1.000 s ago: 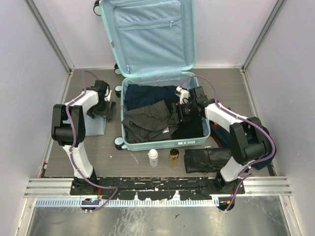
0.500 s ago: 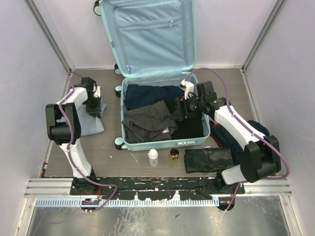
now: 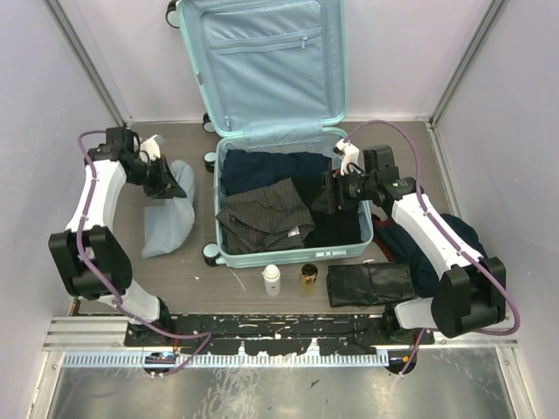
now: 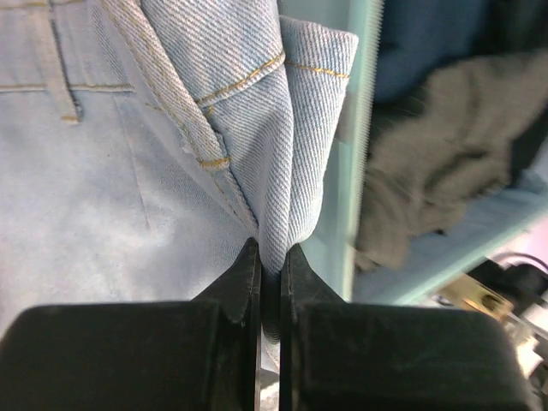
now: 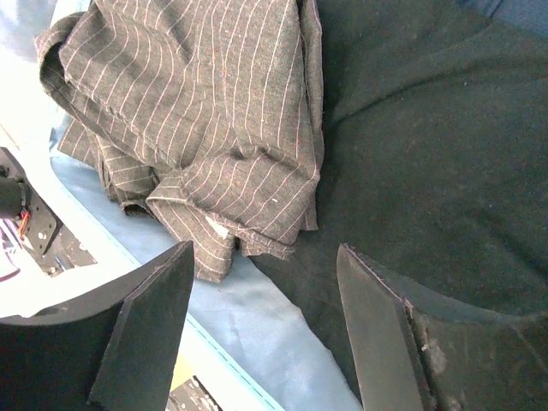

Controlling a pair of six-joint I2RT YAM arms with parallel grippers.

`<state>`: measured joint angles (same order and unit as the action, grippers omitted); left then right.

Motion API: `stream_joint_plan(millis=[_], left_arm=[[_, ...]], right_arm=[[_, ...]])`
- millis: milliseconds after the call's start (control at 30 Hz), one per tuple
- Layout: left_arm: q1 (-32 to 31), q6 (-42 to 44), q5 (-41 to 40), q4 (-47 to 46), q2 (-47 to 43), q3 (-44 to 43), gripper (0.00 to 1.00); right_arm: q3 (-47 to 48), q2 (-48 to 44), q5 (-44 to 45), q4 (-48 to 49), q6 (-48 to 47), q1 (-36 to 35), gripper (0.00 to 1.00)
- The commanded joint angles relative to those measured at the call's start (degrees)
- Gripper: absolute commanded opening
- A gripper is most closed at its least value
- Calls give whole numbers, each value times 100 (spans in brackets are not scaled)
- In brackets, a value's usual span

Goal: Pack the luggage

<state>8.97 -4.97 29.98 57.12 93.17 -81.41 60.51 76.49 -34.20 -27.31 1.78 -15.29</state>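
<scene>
The luggage lies open on the table, its lid propped upright at the back. Inside lie a navy garment, a grey pinstriped garment and a black garment. Left of it, my left gripper is shut on a fold of light blue jeans, which hang from it down to the table. In the left wrist view the denim is pinched between the jaws, beside the luggage wall. My right gripper hovers open over the black garment, with nothing between its fingers.
In front of the luggage stand a white bottle and a gold jar with a dark lid. A black folded item and a dark blue garment lie at the right. Enclosure walls close in on both sides.
My left gripper has shut on the jeans and pulled them up and to the back left. The right gripper has drawn back a little toward the suitcase's right wall.
</scene>
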Motion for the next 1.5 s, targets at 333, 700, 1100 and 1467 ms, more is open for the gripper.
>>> stream_joint_plan(millis=[333,700,1100,1467], left_arm=[[-966,-1676,2242,-464,-1219,-240,0],[-2893,-1975,661,-605,-863,-1052,0],[-4377,-2341,-498,-1909,39,-1024,0],[-4760,-2603,-759,-2558,1067,-1154,0]], right_arm=[[19,-391,-35,-60,15,46,72],[4,-554,56,-336,-162,208,73],[-38,-819,142,-639,-334,436,75],[-150,-1023,200,-805,-465,537,76]])
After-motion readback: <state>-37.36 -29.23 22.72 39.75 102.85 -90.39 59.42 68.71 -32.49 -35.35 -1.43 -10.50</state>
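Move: My left hand already holds the light jeans some 14 cm above the table. The striped trousers in the open suitcase, where the jeans are going, lie about 25 cm to its right, 7 cm back and 10 cm lower; the suitcase's left rim is in between, roughly 10 cm to the right, 3 cm back and 3 cm below. The navy clothes lie about 27 cm right and 6 cm ahead. From my right hand the striped trousers are about 16 cm left, 4 cm back and 11 cm down. I carry the pinched jeans about 30 cm to the right, over the suitcase's left rim: my left hand climbs some 11 cm at first, easing slightly back, then sinks about 10 cm over the striped trousers, the wrist turning roughly 25 degrees clockwise. My right hand, empty and open, backs off some 4 cm to the right. ##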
